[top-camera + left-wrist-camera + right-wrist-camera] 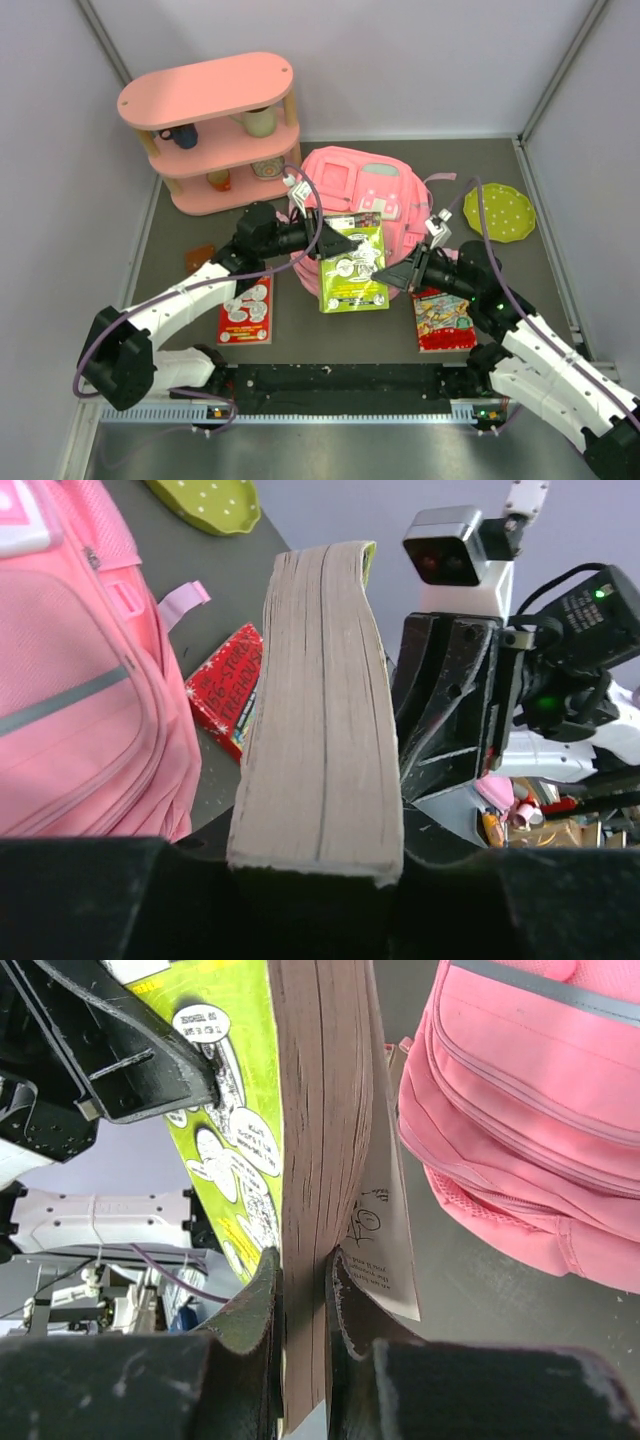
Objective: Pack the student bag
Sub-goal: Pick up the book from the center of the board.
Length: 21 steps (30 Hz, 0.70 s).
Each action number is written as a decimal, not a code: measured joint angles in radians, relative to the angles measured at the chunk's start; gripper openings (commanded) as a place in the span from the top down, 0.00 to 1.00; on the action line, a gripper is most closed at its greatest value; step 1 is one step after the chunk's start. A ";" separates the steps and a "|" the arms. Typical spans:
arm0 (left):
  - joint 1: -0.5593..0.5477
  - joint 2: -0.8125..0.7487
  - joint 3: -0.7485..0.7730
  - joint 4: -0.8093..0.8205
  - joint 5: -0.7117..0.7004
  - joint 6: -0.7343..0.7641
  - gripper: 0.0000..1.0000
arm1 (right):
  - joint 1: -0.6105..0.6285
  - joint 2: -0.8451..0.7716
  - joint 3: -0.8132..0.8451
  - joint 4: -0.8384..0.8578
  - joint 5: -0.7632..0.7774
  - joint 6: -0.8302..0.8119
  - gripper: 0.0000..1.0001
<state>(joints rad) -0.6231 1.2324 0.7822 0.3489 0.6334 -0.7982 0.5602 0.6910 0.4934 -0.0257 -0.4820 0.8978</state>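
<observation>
The student bag (355,190), soft and pink, lies at the table's middle back, and shows too in the left wrist view (70,710) and right wrist view (530,1090). A thick green book (352,265) is held just in front of its near side, between both arms. My left gripper (343,243) grips the book's top left; its page block (320,710) fills the gap between those jaws (318,865). On the book's right side, my right gripper (388,277) is shut on a thin part of the pages (305,1280), and one loose leaf (385,1220) hangs outside its finger.
A pink oval three-tier shelf (215,130) with cups stands at the back left. A green dotted plate (499,212) lies at the back right. One red book (246,310) lies front left, another (443,318) front right. Walls close the table's sides.
</observation>
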 measured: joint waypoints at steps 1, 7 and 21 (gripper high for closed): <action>0.000 -0.001 0.000 -0.012 -0.012 0.008 1.00 | -0.007 0.005 0.003 -0.011 0.000 -0.006 0.48; 0.038 -0.021 0.004 -0.143 -0.154 0.032 1.00 | -0.040 0.016 0.124 -0.135 0.139 -0.050 0.07; 0.107 -0.002 0.046 0.008 -0.396 -0.145 1.00 | -0.005 -0.013 -0.116 0.086 0.125 0.240 0.01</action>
<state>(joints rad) -0.5159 1.2304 0.8280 0.3569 0.2371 -0.9436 0.5549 0.6777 0.3779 0.0605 -0.3569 1.1378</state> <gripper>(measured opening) 0.330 0.986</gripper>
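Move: Both hands hold the green book, which is up in the air: its middle is about 4 cm back from the left hand and 2 cm lower, and from the right hand about 5 cm to the left, 2 cm ahead and 2 cm up. The pink bag's middle is roughly 9 cm ahead of the left hand, 3 cm to its right and 18 cm below. On the board, the red sticker book lies about 23 cm left of the left hand and 6 cm back, some 25 cm down; the tractor book is about 15 cm right of the right hand, 2 cm back and 21 cm down. The right hand opens wide and lets go of the green book, easing forward, up and to its right by some 4 cm before drawing back and sinking about 5 cm, clear of it. The left hand keeps its pinch and takes the book alone, forward about 10 cm and 5 cm to the left out over the pink bag, first dipping a little and then rising again, while the wrist swings some 30 degrees counter-clockwise. ##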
